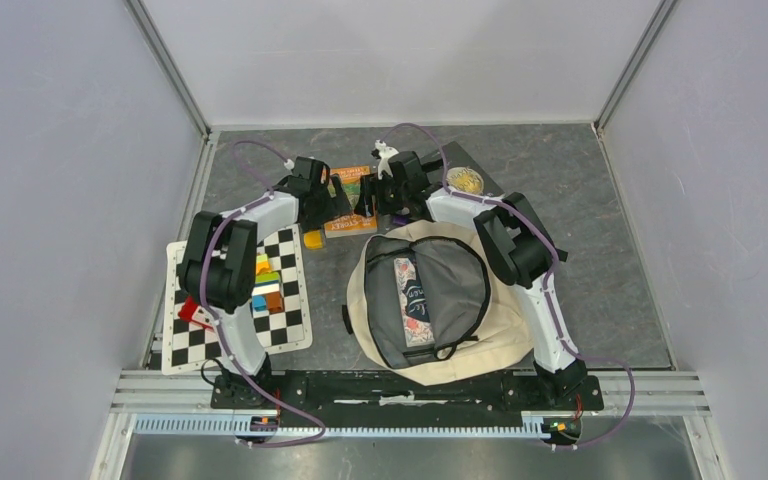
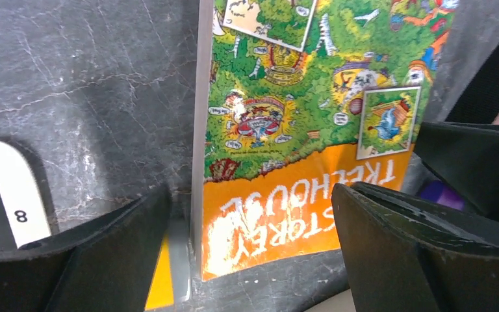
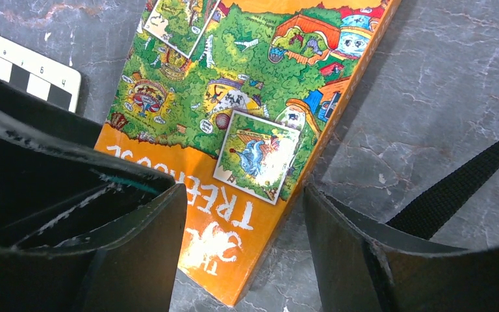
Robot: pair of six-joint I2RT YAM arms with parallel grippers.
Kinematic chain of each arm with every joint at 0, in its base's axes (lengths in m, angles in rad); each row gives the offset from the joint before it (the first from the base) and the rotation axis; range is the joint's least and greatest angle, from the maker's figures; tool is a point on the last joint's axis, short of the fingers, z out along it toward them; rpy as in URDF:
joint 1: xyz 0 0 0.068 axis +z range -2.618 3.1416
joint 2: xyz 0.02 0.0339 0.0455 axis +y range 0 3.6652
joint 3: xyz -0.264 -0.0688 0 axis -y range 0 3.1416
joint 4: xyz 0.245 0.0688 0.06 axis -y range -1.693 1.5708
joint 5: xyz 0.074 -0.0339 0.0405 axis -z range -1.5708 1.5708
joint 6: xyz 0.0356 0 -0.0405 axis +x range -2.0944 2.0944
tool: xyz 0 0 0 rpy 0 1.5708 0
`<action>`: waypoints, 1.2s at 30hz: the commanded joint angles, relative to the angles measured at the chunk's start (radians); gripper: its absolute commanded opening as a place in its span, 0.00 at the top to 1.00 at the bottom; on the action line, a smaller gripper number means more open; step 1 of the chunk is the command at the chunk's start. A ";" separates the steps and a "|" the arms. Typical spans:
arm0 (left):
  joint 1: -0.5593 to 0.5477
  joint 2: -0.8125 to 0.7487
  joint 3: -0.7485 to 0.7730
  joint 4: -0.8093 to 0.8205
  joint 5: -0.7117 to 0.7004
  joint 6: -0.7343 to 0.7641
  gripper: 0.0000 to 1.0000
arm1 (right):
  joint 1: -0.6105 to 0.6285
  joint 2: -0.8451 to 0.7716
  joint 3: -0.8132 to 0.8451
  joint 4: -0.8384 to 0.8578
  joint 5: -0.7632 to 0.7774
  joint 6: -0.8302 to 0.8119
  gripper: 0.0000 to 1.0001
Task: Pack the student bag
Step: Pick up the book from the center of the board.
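The student bag (image 1: 480,330), cream with its grey-lined main compartment unzipped, lies flat before the right arm's base, with a patterned flat item inside. Just beyond it an orange and green picture book (image 1: 350,203) lies flat on the table. My left gripper (image 1: 332,208) is low over the book's left side and is open; in the left wrist view the book (image 2: 299,130) has its near orange edge between the fingers (image 2: 91,260). My right gripper (image 1: 372,203) is also open. Its wrist view shows the book's (image 3: 234,97) near corner between the fingers (image 3: 357,253), with one finger against the book's edge.
A black-and-white checkered mat (image 1: 295,320) with coloured blocks (image 1: 265,285) lies at the left, under the left arm. A yellow piece (image 2: 162,279) sits by the book's left edge. A round gold item (image 1: 465,180) rests behind the right arm. A black bag strap (image 3: 455,188) crosses the table nearby.
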 commanded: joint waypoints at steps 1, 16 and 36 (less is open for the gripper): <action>0.009 0.055 0.039 0.037 0.107 -0.001 0.03 | 0.007 0.007 -0.043 -0.096 -0.010 0.007 0.29; 0.009 0.042 0.016 0.228 0.304 -0.140 0.67 | 0.009 -0.036 -0.145 -0.012 -0.080 0.043 0.29; 0.048 -0.379 -0.124 0.401 0.335 -0.218 0.98 | -0.188 -0.381 -0.397 0.169 -0.063 0.085 0.02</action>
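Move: The orange treehouse book lies flat between the grippers: its middle is about 3 cm ahead, 6 cm right and 1 cm below the left hand, whose open fingers straddle its left page edge. From the right hand that middle is some 4 cm left, 1 cm ahead. The yellow block sits about 6 cm back and 3 cm left of the left hand; the purple marker is roughly 5 cm back and 8 cm right of the right hand. Bring the left gripper about 2 cm forward and right into the book's left page edge while the right finger stays braced on its spine and yields some 2 cm. Close the left fingers on the edge, then lift about 9 cm, drawing back slightly, rolling 20 degrees left side down. As it rises, open the right gripper and clear away rightward. ##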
